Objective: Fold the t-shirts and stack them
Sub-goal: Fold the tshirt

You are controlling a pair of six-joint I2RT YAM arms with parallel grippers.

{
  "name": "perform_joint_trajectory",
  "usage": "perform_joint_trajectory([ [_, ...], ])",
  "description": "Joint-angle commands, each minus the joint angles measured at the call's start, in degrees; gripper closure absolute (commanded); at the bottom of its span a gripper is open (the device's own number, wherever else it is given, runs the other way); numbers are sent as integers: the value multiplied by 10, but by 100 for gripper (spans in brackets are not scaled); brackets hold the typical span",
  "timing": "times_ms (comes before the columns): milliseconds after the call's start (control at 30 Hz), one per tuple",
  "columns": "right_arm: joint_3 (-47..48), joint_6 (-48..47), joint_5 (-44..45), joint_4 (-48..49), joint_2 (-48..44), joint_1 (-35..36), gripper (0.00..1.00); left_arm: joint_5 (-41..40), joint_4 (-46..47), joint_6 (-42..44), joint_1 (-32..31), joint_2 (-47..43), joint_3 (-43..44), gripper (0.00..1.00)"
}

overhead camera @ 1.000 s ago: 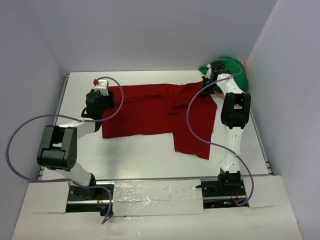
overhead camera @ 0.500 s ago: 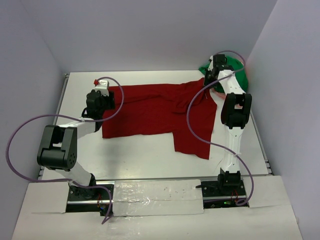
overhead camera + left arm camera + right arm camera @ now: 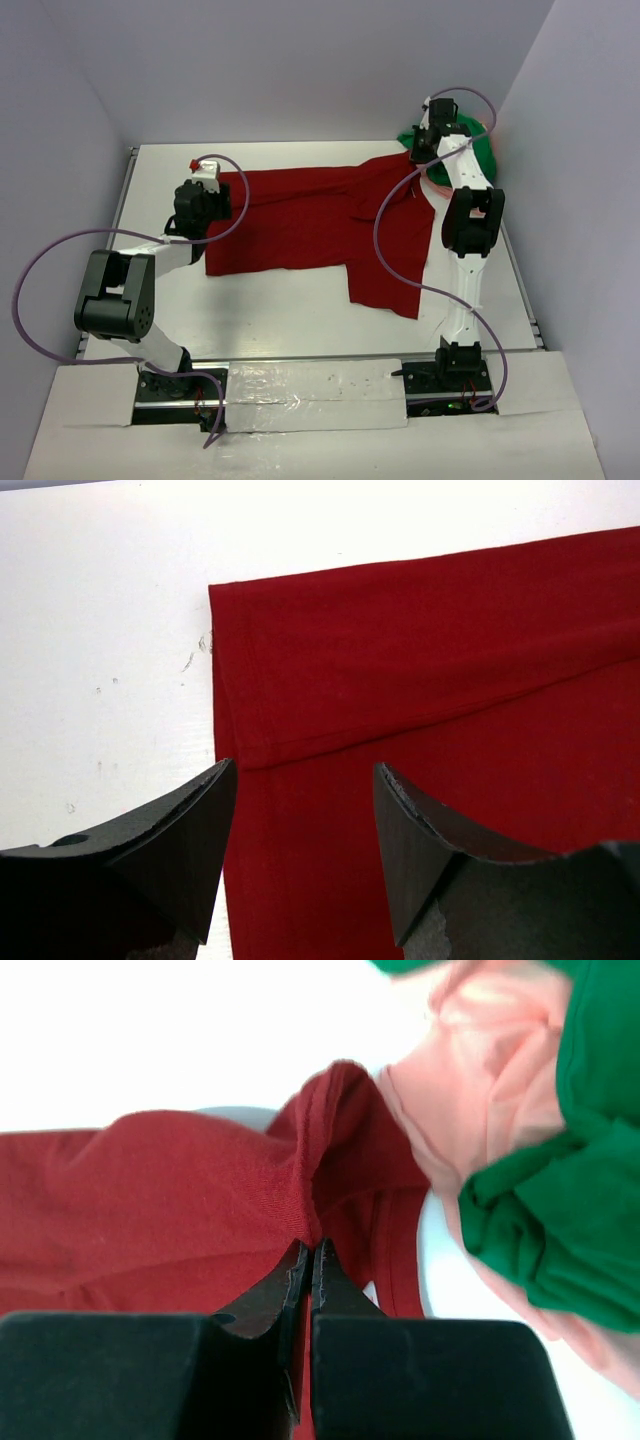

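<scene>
The dark red t-shirt lies spread across the middle of the table, one part hanging toward the front right. My right gripper is shut on a raised fold of the red t-shirt at its far right end; in the right wrist view the gripper pinches the cloth. Just beyond lie the crumpled green t-shirt and the salmon-pink cloth, the green t-shirt at the back right corner. My left gripper hovers open over the red t-shirt's left edge, holding nothing.
The white table is walled in at the back and on both sides. A metal rail runs along its left edge. Purple cables loop off both arms. Bare tabletop lies left of the shirt's hem.
My right gripper has moved toward the back wall, pulling the red t-shirt's far right end up and back with it. The left arm has stayed put.
</scene>
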Motion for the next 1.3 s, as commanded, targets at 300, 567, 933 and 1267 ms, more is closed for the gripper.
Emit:
perform_joint_trajectory([
  [300,30,-2,-37,83,38,16,50,6,9,3,-5,-5,15,34],
  [567,-76,-41,-67,99,-35,44,41,6,9,3,-5,-6,15,34],
  [933,-297,-63,-95,95,-190,85,44,7,9,3,-5,-4,15,34],
  [1267,-362,-62,-90,99,-223,96,45,8,10,3,-6,-6,13,34],
])
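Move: The right hand still pinches the raised edge at the t-shirt's far right corner, roughly 7 cm over the table. From it the shirt's crumpled flap lies about 13 cm back, 14 cm left and 7 cm lower. The pink cloth sits level with it, some 8 cm to the right, with the green cloth about 15 cm right and 3 cm farther out. From the left hand the flap is about 42 cm right, hardly ahead, 10 cm lower. Letting go of the pinched edge, the right fingers open to a little over half after easing about 2 cm forward and sinking slightly. The empty hand then sweeps back and left over the shirt towards the crumpled flap, ending about 11 cm back and 11 cm left of its start. It dips some 6 cm on the way and climbs most of that again, turning about 20 degrees counter-clockwise, fingers staying open. ##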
